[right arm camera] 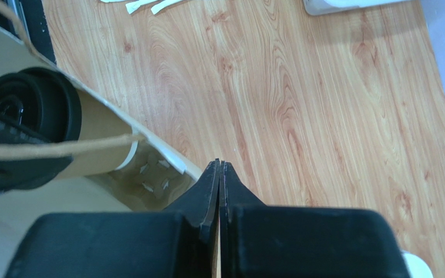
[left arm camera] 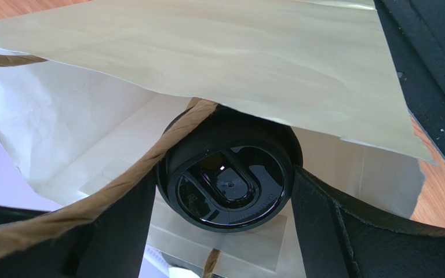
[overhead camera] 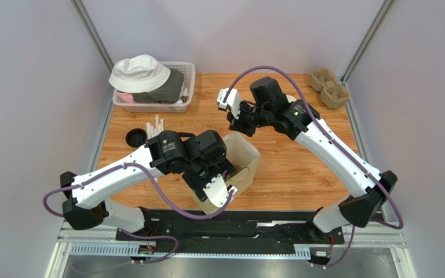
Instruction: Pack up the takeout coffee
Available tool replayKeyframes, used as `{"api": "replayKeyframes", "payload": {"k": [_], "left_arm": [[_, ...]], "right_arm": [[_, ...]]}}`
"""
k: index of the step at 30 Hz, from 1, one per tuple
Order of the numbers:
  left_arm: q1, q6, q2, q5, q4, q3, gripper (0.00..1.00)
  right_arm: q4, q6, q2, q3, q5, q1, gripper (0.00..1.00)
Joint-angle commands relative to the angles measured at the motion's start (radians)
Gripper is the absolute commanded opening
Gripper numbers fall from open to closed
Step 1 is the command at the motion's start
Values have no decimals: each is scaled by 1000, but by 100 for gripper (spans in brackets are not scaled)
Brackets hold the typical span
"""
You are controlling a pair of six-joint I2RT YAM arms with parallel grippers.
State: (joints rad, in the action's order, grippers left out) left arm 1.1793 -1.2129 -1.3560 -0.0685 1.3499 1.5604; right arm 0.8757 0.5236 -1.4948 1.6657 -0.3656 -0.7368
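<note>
The takeout coffee (left arm camera: 228,182) shows its round black lid inside the open brown paper bag (overhead camera: 245,156). My left gripper (overhead camera: 216,194) reaches into the bag from the near side. Its black fingers (left arm camera: 335,231) press against both sides of the lid, holding the cup. A twisted paper handle (left arm camera: 91,202) crosses in front of the left finger. In the right wrist view the lidded cup (right arm camera: 39,107) sits behind the bag's rim (right arm camera: 149,142). My right gripper (right arm camera: 220,164) is shut with nothing between its fingers, just beside that rim. From above, the right gripper (overhead camera: 237,123) hovers at the bag's far edge.
A white basket (overhead camera: 189,72) holding a white hat stands at the back left. Stacked pulp cup trays (overhead camera: 329,87) sit at the back right. A loose black disc (overhead camera: 135,137) and white sticks (overhead camera: 154,126) lie left of the bag.
</note>
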Motion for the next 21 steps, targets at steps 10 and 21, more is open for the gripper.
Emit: {"api": "replayKeyframes", "payload": {"k": [10, 21], "left_arm": [[-23, -28, 78, -11, -5, -45, 20], [-21, -43, 63, -34, 8, -34, 20]], "right_arm": [[132, -4, 96, -8, -88, 16, 40], [82, 188, -16, 100, -142, -21, 65]]}}
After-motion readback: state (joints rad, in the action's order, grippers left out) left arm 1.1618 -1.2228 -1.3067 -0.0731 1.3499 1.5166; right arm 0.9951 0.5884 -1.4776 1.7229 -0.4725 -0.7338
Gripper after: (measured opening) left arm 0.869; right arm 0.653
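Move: The right hand's shut fingers hold the takeout bag's far rim corner, just under their tips. From that hand the lidded coffee cup is about 13 cm back, 3 cm left and 8 cm lower, with the carrier's empty well 7 cm back and 17 below. The left hand grips the cup around its lid. The carrier well under the cup lies roughly 14 cm below this hand and 4 cm right; the rim corner is 13 cm ahead, 5 right and 3 higher. Still pinching the bag's far corner, the right hand draws it back some 3 cm and a little to the right, rising slightly. The fingers then spread wide and let the rim go, and the hand eases about 2 cm back to the left with one fingertip inside the paper wall and one outside. The left hand shifts the cup only about 1 cm left, then holds still, keeping its grip. ##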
